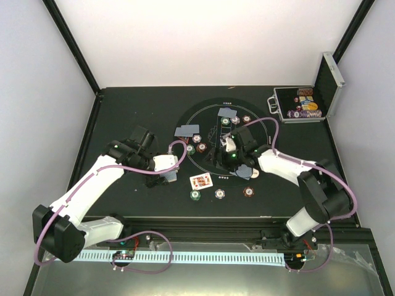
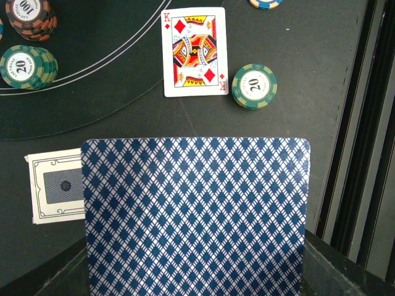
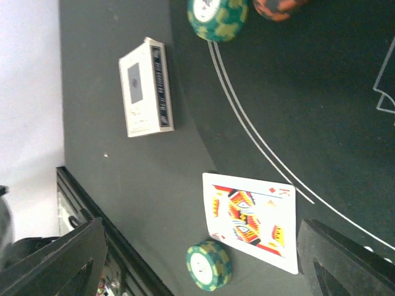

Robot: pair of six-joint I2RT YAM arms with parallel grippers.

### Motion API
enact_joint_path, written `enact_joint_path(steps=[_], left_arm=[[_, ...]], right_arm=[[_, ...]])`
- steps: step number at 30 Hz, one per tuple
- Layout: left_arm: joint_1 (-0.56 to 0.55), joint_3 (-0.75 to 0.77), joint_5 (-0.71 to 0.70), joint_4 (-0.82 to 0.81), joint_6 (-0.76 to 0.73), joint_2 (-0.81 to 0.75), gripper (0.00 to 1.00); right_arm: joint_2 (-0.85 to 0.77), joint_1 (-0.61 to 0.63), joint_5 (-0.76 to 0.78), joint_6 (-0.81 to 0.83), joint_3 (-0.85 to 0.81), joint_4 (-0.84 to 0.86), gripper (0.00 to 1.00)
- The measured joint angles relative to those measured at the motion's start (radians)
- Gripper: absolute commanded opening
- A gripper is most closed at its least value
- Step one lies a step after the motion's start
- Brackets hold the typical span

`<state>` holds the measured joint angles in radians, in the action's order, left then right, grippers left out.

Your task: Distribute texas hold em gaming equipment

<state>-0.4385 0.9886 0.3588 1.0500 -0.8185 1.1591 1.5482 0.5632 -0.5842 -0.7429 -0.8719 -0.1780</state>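
Observation:
A blue diamond-backed playing card (image 2: 194,216) fills the lower half of the left wrist view. My left gripper (image 1: 162,177) is shut on it, and the fingers show at both sides of the card. Ahead of it the king of diamonds (image 2: 195,52) lies face up with a green chip (image 2: 254,86) beside it. My right gripper (image 3: 202,237) hovers open over the same king (image 3: 252,221) and green chip (image 3: 208,266), with nothing in it. Face-down cards (image 1: 187,131) and chip stacks (image 1: 202,148) lie inside the printed circle. A white-and-blue chip (image 1: 220,193) and a brown chip (image 1: 248,192) sit in the near row.
A white card box (image 2: 55,188) lies on the mat just left of the held card. The open silver-edged case (image 1: 302,105) with coloured chips stands at the back right. A black rail (image 1: 210,221) runs along the table's near edge.

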Motion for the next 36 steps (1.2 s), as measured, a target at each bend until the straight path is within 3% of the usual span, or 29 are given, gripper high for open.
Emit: enact_joint_path(steps=[9,19,29,36], left_arm=[[0.000,0.004,0.000,0.003,0.000,-0.001,0.02],[0.000,0.005,0.000,0.012,0.000,-0.001,0.02],[0.000,0.006,-0.001,0.016,0.000,-0.021,0.01],[0.000,0.006,-0.001,0.018,0.000,-0.021,0.02]], right_arm=[[0.151,0.058,0.041,-0.003,0.008,0.014,0.87],[0.188,0.134,0.053,-0.037,0.008,0.081,0.86],[0.282,0.262,-0.025,-0.205,0.005,0.319,0.84],[0.307,0.272,-0.087,-0.324,0.044,0.462,0.85]])
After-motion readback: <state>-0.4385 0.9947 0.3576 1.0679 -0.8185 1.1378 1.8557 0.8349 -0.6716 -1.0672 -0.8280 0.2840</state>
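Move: From the right gripper the face-up king lies about 7 cm back towards the base, 6 cm to the left and 9 cm below. The green chip stack stands 6 cm nearer the base than the king and 2 cm to its left; the white chip stack is some 8 cm right of the king and 5 cm nearer the base. From the left gripper, the king is about 13 cm to the right, 2 cm back and 14 cm below. Drop the open right gripper about 6 cm while easing it slightly back, until its lower fingertip meets the king's right-hand end. Then, staying low, drag the card some 8 cm left and a little back towards the deck still held in the left gripper; keep the fingers wide and let the fingertips tip up by about 15 degrees along the way. ##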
